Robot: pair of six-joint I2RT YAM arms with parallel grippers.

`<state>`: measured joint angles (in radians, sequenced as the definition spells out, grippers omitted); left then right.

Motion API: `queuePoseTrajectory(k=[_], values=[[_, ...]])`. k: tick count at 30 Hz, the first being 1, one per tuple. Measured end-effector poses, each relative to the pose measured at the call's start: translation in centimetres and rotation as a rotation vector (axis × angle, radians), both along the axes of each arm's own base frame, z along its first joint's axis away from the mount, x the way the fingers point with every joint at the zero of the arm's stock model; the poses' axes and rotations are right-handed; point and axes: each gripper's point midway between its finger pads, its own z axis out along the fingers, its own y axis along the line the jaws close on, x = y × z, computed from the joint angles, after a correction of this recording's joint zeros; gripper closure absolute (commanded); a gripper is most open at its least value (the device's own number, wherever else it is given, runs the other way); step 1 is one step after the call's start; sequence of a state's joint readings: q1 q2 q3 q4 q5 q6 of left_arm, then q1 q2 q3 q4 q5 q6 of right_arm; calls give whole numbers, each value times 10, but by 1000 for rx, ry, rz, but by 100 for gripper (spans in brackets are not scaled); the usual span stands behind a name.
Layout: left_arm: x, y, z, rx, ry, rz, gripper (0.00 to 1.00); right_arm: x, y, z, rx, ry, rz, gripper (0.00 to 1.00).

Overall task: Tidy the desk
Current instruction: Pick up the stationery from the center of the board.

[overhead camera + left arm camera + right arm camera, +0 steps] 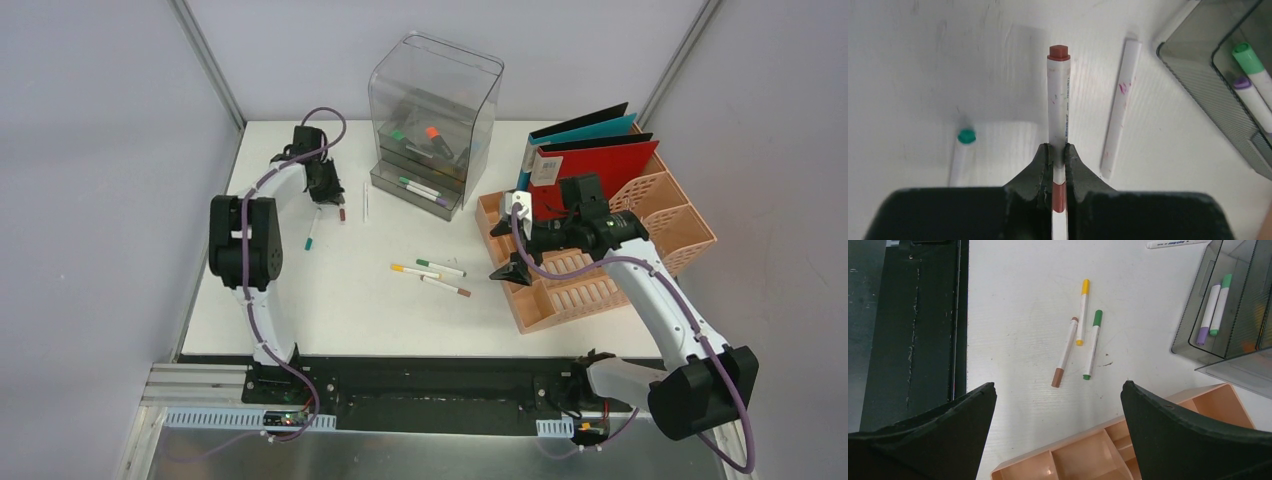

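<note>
On the white desk [330, 300], at its far left, my left gripper [1058, 147] is shut on a white marker with a red-brown cap [1058, 100], which points away along the surface. From above, that gripper [325, 188] sits left of the clear grey drawer box [432, 110]. A teal-capped marker [962, 152] lies to the left of the held one and a plain white stick [1120, 107] to its right. My right gripper [1058, 385] is open and holds nothing, hovering over the middle of the peach rack's left edge.
Yellow [1082, 312], green [1092, 345] and brown [1065, 352] markers lie mid-desk. The box's open bottom drawer [420, 195] holds green and purple markers. Red and teal folders [590, 160] stand in the rack [600, 290]. Grey walls close in both sides.
</note>
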<state>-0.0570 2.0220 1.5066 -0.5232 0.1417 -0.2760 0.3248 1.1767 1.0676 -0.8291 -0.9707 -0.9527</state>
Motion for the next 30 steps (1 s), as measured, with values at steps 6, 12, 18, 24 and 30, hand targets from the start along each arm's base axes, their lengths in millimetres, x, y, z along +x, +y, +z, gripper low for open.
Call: queuePoseTrajectory(k=[6, 12, 18, 24, 30], values=[[-27, -8, 20, -134, -50, 199, 100, -2, 0, 3, 6, -8, 2, 1], [-53, -20, 43, -300, -87, 343, 100, -2, 0, 3, 6, -8, 3, 1], [-79, -43, 58, -515, -126, 414, 100, -2, 0, 3, 6, -8, 3, 1], [-86, -86, 82, -700, -205, 379, 100, -2, 0, 3, 7, -12, 6, 1], [-82, -130, 119, -823, -313, 319, 100, -2, 0, 3, 8, -13, 8, 1]])
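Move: The held brown-capped marker is bound for the clear box's front tray, whose middle lies about 23 cm to the left hand's right, 3 cm ahead and just below it. A loose white marker lies some 6 cm to the hand's right and 1 cm ahead; the teal marker is about 6 cm left and 7 cm back, both 3 cm below. From the idle right hand, the tray is roughly 27 cm ahead, 18 cm left and 19 cm below. The brown-capped marker, already clear of the board and still pinched in the shut left fingers, is drawn back and up, then swung rightwards towards the tray while climbing faster. The hand ends some 13 cm right, 12 cm higher and 8 cm back, its wrist rolling about 50 degrees so that the fingers come to point more to the right. ##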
